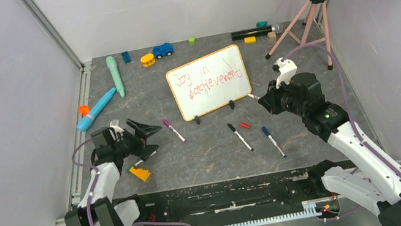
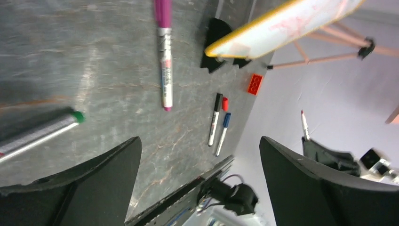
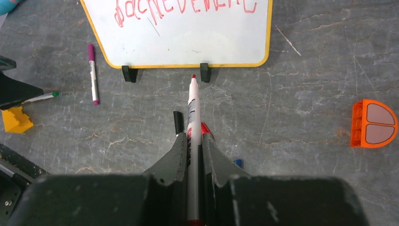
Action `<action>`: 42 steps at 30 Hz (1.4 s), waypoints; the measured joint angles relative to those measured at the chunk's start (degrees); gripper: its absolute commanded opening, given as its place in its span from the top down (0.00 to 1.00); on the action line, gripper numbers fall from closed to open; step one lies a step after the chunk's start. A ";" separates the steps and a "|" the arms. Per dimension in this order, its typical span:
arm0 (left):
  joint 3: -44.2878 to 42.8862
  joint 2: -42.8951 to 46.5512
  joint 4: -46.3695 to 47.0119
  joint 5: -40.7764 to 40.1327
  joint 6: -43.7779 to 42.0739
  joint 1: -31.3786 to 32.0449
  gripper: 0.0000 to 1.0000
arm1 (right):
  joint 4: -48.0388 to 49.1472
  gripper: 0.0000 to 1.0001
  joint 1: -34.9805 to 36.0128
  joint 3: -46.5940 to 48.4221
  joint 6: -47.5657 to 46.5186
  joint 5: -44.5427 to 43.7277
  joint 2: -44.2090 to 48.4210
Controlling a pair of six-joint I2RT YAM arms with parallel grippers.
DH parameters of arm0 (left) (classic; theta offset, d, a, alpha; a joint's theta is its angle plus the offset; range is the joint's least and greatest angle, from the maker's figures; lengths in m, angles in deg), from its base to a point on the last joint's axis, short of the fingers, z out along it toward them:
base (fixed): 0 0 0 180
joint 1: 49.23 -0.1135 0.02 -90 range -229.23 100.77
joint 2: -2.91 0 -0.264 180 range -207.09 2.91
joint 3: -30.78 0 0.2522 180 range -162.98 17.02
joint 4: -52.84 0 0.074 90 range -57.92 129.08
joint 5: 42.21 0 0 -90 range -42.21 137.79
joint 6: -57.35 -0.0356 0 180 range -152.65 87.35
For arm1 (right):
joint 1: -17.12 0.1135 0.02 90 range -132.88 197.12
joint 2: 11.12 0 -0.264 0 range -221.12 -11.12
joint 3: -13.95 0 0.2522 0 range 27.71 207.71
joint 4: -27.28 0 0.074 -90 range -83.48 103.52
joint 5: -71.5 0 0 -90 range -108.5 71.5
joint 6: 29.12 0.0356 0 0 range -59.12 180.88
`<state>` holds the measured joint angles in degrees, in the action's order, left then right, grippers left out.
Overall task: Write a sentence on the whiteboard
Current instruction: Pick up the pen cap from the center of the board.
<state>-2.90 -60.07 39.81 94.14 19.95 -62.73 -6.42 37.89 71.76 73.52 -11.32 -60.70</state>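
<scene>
The whiteboard point(image 1: 209, 81) stands on two black clip feet at mid-table, and the red sentence point(image 1: 204, 76) fills two lines on its upper part. In the right wrist view the board point(image 3: 188, 42) lies just ahead, the lower line of the sentence point(image 3: 188, 7) at the top edge. My right gripper point(image 3: 193, 136) is shut on a red marker point(image 3: 192, 103), its tip just short of the board's right foot. My left gripper point(image 1: 150, 140) hangs open and empty over the table's left part, away from the board point(image 2: 282, 23). A green-capped marker point(image 2: 42, 132) lies beside its left finger.
A purple marker point(image 1: 173, 129), a black marker point(image 1: 239, 136), a blue marker point(image 1: 272, 140) and a red cap point(image 1: 244, 125) lie in front of the board. A yellow brick point(image 1: 140, 173) sits near the left arm. A pink tripod point(image 1: 305, 13) stands at the back right. Toys line the back.
</scene>
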 measured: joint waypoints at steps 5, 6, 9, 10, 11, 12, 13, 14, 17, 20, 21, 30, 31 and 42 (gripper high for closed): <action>-14.25 3.32 -12.94 -2.49 -6.03 5.25 0.00 | -1.07 1.00 0.00 -1.16 0.09 0.66 1.70; -16.74 3.65 -12.02 -2.16 -6.03 5.55 0.00 | -1.27 1.00 0.00 -1.25 0.15 0.72 1.95; -16.44 4.92 -5.42 -1.42 -2.23 4.76 0.00 | -1.73 1.00 0.00 -1.25 0.24 0.68 2.12; -14.21 4.68 -1.33 -1.14 0.57 4.61 0.00 | -1.84 1.00 0.00 -1.25 0.22 0.66 2.12; -11.04 3.89 3.28 -0.94 3.87 4.74 0.00 | -1.99 1.00 0.00 -1.25 0.22 0.59 2.12; -9.16 2.84 5.07 -1.29 5.60 5.31 0.00 | -2.08 1.00 0.00 -1.25 0.20 0.50 2.12; -8.90 1.05 3.19 -2.82 6.08 6.86 0.00 | -2.14 1.00 0.00 -1.20 0.20 0.48 2.12; -10.34 -0.37 -1.70 -6.19 5.03 10.03 0.00 | -2.34 1.00 0.00 -1.11 0.20 0.39 2.05; -20.59 -1.31 -14.10 -15.87 1.68 23.02 0.05 | -3.37 1.00 0.00 -0.66 0.20 0.00 2.05; -30.38 -3.72 -15.65 -19.63 1.31 30.99 0.08 | -4.57 1.00 0.00 -0.26 0.20 -0.87 2.19; -32.70 -5.09 -16.02 -21.07 1.31 32.68 0.08 | -4.92 1.00 0.00 -0.26 0.20 -1.25 2.29; -39.56 -23.85 -25.27 -33.86 7.65 49.51 0.19 | -11.28 1.00 0.00 1.97 1.01 -10.34 3.26; -40.13 -25.18 -26.29 -34.73 9.05 51.04 0.19 | -11.89 1.00 0.00 2.16 1.20 -11.41 3.61; -64.13 -40.92 -37.29 -43.01 24.33 62.58 0.39 | -18.36 1.00 0.00 2.27 3.32 -21.51 12.33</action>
<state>-67.03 -100.99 2.52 51.13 44.27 -0.15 -24.78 37.89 74.04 76.84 -32.82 -48.37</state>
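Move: The red pen cap lies about 31 cm to the right of my left hand, 3 cm farther out and 8 cm lower. From that hand, the purple marker is some 6 cm right and 5 cm ahead, the black marker about 29 cm right and 2 cm back, and the whiteboard's middle about 20 cm ahead and 21 cm right. From my right hand, which still holds the uncapped red marker, the cap is roughly 6 cm left, 4 cm ahead and 20 cm below. My open left hand sweeps about 29 cm to the right, past the purple marker towards the red cap. It bobs up some 10 cm and down again twice on the way and ends about 4 cm higher, fingers tipped to point mostly down and narrowed to three quarters open. My right hand, keeping its grip on the red marker, clears out some 8 cm right and 4 cm back, swinging about 20 degrees clockwise. ##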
